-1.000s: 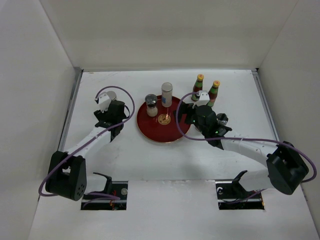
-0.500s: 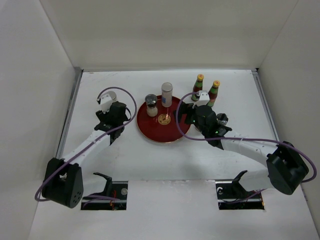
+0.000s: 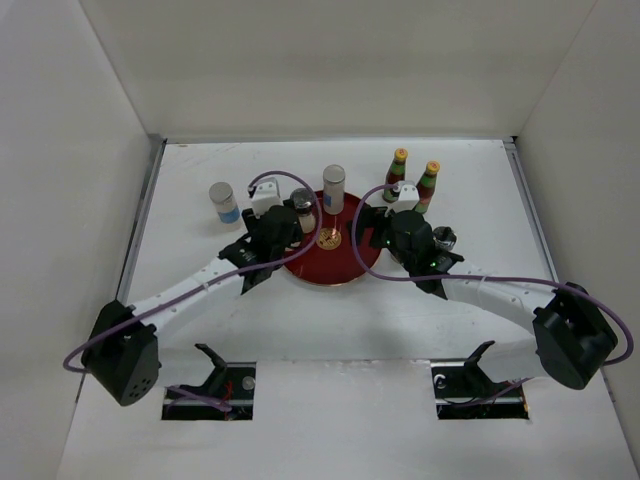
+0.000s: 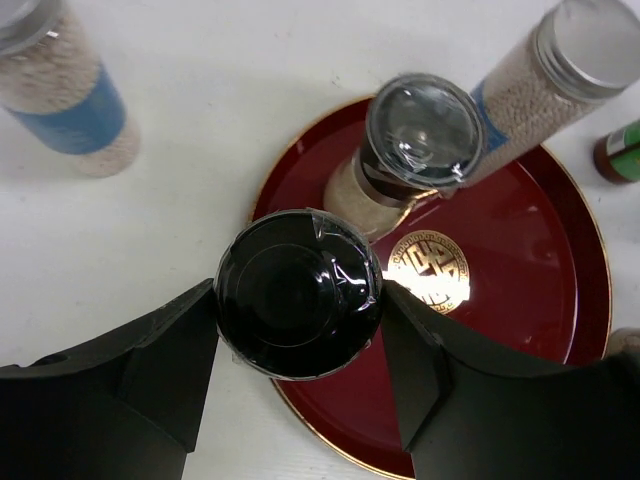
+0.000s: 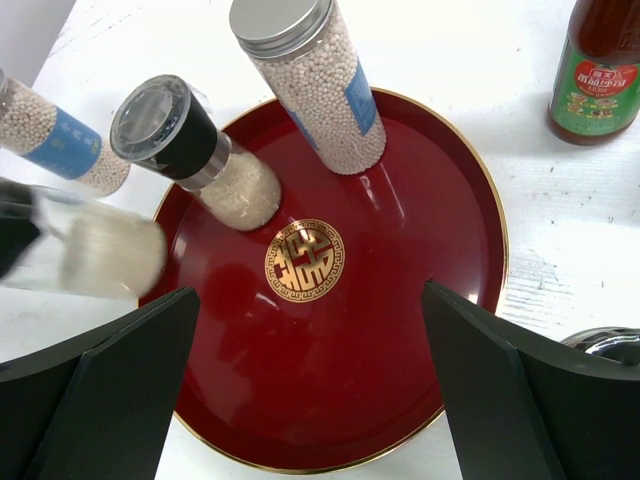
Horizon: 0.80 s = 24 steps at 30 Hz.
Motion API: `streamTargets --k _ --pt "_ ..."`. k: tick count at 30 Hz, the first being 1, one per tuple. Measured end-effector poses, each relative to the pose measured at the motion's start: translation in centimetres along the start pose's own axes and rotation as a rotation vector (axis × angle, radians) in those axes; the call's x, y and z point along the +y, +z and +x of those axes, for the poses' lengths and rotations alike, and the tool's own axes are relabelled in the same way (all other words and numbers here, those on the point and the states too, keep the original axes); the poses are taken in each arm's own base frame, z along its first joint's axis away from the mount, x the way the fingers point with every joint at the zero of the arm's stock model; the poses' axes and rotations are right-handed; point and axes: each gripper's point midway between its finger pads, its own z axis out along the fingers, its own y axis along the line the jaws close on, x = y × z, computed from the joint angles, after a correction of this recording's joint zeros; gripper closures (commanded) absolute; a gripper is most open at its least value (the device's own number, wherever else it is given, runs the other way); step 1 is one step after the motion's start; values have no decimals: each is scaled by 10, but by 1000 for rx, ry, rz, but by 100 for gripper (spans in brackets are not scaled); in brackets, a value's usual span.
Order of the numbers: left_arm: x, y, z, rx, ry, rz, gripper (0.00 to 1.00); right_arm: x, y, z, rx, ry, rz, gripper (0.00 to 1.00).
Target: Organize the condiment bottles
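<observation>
My left gripper point(image 4: 298, 302) is shut on a clear condiment bottle with a black cap point(image 4: 298, 292), held over the left rim of the round red tray point(image 4: 530, 300). From above, the left gripper point(image 3: 281, 233) hides that bottle. On the tray stand a black-collared shaker point(image 5: 190, 150) and a silver-capped jar of white beads point(image 5: 312, 85). My right gripper point(image 5: 310, 390) hangs open over the tray's right rim, nothing between its fingers. A blue-labelled jar point(image 3: 224, 203) stands on the table left of the tray. Two dark sauce bottles with yellow caps point(image 3: 398, 174) point(image 3: 428, 185) stand behind the right gripper point(image 3: 372, 228).
A small silver-capped thing point(image 3: 443, 238) sits on the table just right of the right wrist. White walls close the table on the left, back and right. Purple cables loop over both arms.
The left arm has swung right from the table's left side to the tray's rim, carrying the black-capped bottle. The blue-labelled jar it stood over now shows. The right arm has not moved.
</observation>
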Motion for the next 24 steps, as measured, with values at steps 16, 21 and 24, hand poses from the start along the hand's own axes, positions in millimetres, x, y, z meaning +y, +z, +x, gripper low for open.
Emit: streamTargets --k 16,21,24 --pt "-17 42 49 82 74 -11 22 -5 1 -2 -5 4 12 0" --pt "-21 34 31 38 58 17 18 -5 1 -2 -5 6 12 0" --pt "-17 19 -3 -39 12 32 18 -5 1 -2 -5 7 12 0"
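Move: The left gripper already holds the black-capped bottle. Its free spot on the red tray's left side lies about 2 cm ahead, 2 cm to the right and some 13 cm below. The clear-capped shaker stands about 8 cm ahead and 4 cm right, the silver-lidded jar roughly 13 cm ahead and 10 cm right, and the blue-label jar about 9 cm ahead and 12 cm left. From the right hand the spot lies some 14 cm left and 3 cm ahead. Lower the left gripper about 6 cm, easing slightly forward and to the right, to bring the held bottle down onto the tray on the near side of the clear-capped shaker. Open the fingers there to let go, then lift them straight up by some 5 cm, clear of the cap. ##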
